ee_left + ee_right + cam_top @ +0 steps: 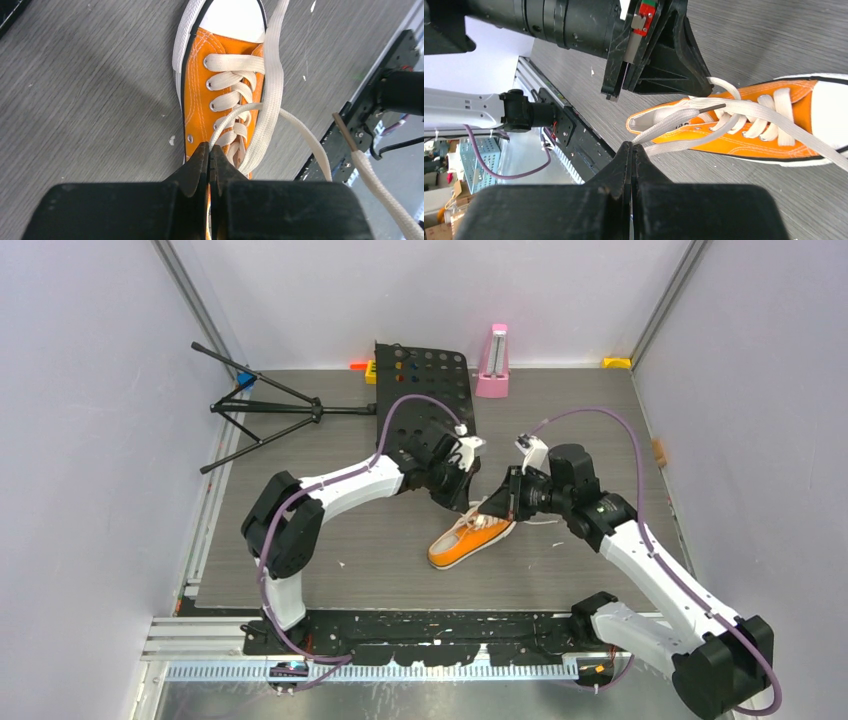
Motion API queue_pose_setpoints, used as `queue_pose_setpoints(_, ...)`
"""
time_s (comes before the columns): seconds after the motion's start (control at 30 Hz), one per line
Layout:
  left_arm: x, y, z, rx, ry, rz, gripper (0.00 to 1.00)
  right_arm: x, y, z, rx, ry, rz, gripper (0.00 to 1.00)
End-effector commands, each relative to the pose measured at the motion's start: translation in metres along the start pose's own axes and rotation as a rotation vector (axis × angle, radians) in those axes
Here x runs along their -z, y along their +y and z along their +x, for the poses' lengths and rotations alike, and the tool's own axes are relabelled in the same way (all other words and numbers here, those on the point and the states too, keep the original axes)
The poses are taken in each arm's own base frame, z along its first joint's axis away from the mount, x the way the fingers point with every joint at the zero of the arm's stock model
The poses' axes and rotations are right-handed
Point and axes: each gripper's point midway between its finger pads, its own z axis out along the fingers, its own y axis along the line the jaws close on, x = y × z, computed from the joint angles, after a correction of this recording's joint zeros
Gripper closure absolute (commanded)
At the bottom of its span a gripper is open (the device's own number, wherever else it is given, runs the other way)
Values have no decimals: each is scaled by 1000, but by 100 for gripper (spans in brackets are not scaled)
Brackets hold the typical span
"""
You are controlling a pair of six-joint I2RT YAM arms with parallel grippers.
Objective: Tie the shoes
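One orange low-top shoe with a white toe cap lies on the grey table, toe toward the back right. My left gripper hangs over its heel end; in the left wrist view the left gripper is shut on a white lace that rises from the shoe. My right gripper is close beside it on the right. In the right wrist view the right gripper is shut on two lace strands leading to the shoe. A loose lace end with a brown tip sticks out in the air from the right gripper.
At the back stand a black perforated board, a pink metronome and a black tripod with its legs spread. A small yellow block sits in the far right corner. A black mounting rail runs along the near edge. Walls close both sides.
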Motion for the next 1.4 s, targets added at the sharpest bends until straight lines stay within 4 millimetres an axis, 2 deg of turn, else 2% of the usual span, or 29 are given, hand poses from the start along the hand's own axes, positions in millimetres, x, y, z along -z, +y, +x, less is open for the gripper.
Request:
queue_pose_setpoints(0.0, 22, -20, -34, -18, -156, 107, 100, -4, 21, -13, 91, -31, -128, 100)
queue_pose_setpoints(0.2, 22, -23, -34, -35, -183, 137, 100, -16, 34, -12, 53, 72, -221, 100)
queue_pose_setpoints(0.33, 23, -24, -34, -37, -186, 141, 100, -22, 35, 2, -32, 151, -258, 100)
queue_pose_setpoints(0.53, 20, -20, -26, -37, -173, 133, 100, -17, 29, 20, -104, 199, -259, 100)
queue_pose_setpoints(0.8, 20, -16, -26, -46, -180, 113, 100, -28, 14, 19, -181, 218, -222, 100)
queue_pose_setpoints(1.17, 25, -13, -26, -53, -183, 84, 100, -15, -35, 14, -353, 149, -91, 100)
queue_pose_setpoints(1.37, 26, -17, -26, -52, -182, 103, 100, -19, -40, 11, -373, 156, -94, 100)
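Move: Still pinching a lace near its tip, the right hand takes it to the strand clamped in the left fingertips, about 5 cm ahead, 3 cm left and 9 cm lower. The shoe's middle is roughly 14 cm below the right hand, 1 cm forward and 2 cm left; its toe cap is 5 cm ahead, 6 cm right and 15 cm down. For the left hand, the strand is right at its fingertips, and the shoe's middle is 4 cm back, 1 cm right and 5 cm below. Downwards and about 3 cm to its left, easing slightly back, the right hand first carries its pinched lace; then it swings some 4 cm back to the right and a little forward while still sinking, ending about 5 cm lower, close to the left fingertips, tipped down some 20 degrees. The left hand keeps its strand pinched, staying nearly in place but rising about 1 cm. ##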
